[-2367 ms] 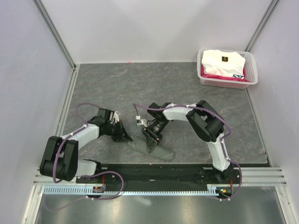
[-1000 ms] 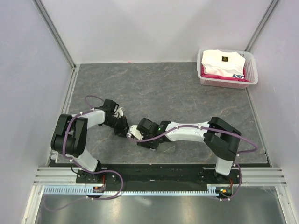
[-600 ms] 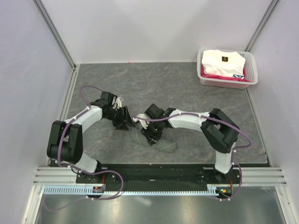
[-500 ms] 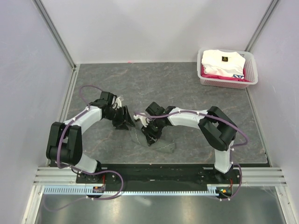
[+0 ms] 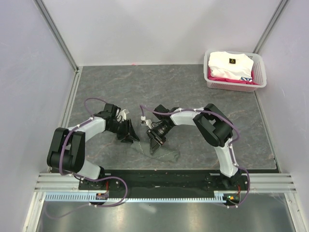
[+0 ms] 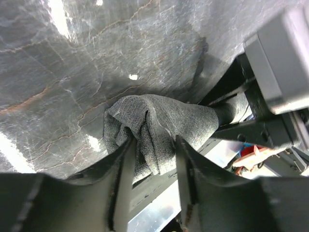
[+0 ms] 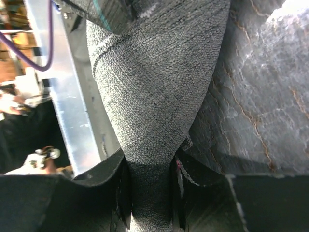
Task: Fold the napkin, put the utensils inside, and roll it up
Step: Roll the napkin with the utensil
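Observation:
The grey-green napkin (image 5: 165, 153) lies as a rolled bundle near the table's front edge. In the left wrist view its bunched end (image 6: 159, 121) sits between the fingers of my left gripper (image 6: 154, 142), with the pads still closing on it. My left gripper (image 5: 131, 137) is at the roll's left end. My right gripper (image 5: 155, 144) comes down on the roll's middle. In the right wrist view the roll (image 7: 159, 82) narrows where my right gripper (image 7: 149, 159) pinches it. The utensils are hidden from view.
A white basket (image 5: 261, 73) holding a white folded garment (image 5: 229, 64) stands at the back right corner. The black base rail (image 5: 164, 178) runs just in front of the roll. Pale walls close in the left, back and right sides.
A couple of seconds ago the left gripper was shut; it opened, slid toward the roll's left end and is closing on it. The right arm came back to nearly the same place and narrowed its jaws on the roll.

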You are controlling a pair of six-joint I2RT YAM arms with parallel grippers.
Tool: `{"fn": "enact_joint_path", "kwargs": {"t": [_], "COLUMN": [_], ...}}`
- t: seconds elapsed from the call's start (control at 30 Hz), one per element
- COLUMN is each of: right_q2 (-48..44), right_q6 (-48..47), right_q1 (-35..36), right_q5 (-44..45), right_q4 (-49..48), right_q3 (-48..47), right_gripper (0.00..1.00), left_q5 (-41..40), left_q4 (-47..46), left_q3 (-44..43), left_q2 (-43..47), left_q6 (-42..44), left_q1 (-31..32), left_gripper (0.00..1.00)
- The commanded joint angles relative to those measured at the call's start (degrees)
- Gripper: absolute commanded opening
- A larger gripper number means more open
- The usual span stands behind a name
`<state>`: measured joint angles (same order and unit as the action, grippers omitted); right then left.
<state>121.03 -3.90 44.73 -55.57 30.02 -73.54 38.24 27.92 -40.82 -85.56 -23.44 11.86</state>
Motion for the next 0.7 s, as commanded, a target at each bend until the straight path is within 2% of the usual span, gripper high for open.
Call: {"fn": "enact_joint_path", "kwargs": {"t": [0.0, 0.07, 0.1, 0.13, 0.2, 0.27, 0.4, 0.53, 0.67], "right_q2": [5.3, 5.4, 5.4, 4.8, 3.8, 1.1, -6.0, -16.4, -23.0], "right_q6": [-3.7, -3.8, -3.7, -3.6, -3.0, -2.5, -0.2, -0.2, -2.5], "right_q1": [0.2, -0.2, -0.3, -0.3, -0.3, -0.4, -0.3, 0.7, 4.0], "right_q5": [5.6, 5.7, 5.9, 6.5, 9.3, 13.5, 23.0, 33.0, 40.9], "right_q4": [4.3, 4.7, 4.8, 4.8, 4.7, 4.4, 1.5, -4.4, -7.6], "right_q3": [0.4, 0.1, 0.0, -0.1, -0.2, -0.1, 1.5, 4.5, 8.5], "right_gripper": [0.39, 0.41, 0.42, 0.44, 0.56, 0.67, 0.82, 0.97, 0.98], "left_q5": [3.8, 4.5, 4.3, 3.8, 2.7, 2.4, 1.7, 1.2, 0.9], "left_q4": [-3.5, -4.5, -4.5, -4.5, -4.0, -3.5, -3.1, -2.0, -0.6], "left_q3": [1.6, 2.1, 2.1, 2.2, 2.2, 2.0, 1.6, 0.3, -1.2], "left_q2": [0.7, 0.1, -0.7, -1.0, -2.4, -3.2, -4.2, -5.5, -6.8], "left_q6": [1.3, 0.9, 0.9, 0.9, 0.4, 0.2, -0.7, -0.9, -1.0], "left_q1": [-0.1, -0.1, -0.1, -0.1, -0.1, -0.1, -0.1, -0.1, -0.1], "left_gripper": [0.38, 0.29, 0.19, 0.14, 0.03, 0.02, 0.02, 0.02, 0.02]}}
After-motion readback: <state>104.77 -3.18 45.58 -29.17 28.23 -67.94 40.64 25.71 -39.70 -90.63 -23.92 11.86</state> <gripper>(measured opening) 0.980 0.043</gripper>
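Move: Just under the left fingertips, about 2 cm below and 1 cm back, lies the napkin roll's left end; the roll's middle is some 8 cm to that hand's right, 4 cm back and 3 cm lower. The right hand still holds the roll near its middle, which is about 2 cm back and level in height. From the right hand, the left end lies roughly 9 cm to the left, neither ahead nor back, and the roll's right end about 10 cm right and 5 cm back. Pinching the roll's left end, the left hand shuts its half-open fingers while sinking about 2 cm and easing 1 cm back, then keeps its hold. The right hand opens wide, lets go of the roll's middle and rises a couple of centimetres, then swings about 5 cm forward and 3 cm right, its fingers tipping some 25 degrees from slanting back towards straight down. ##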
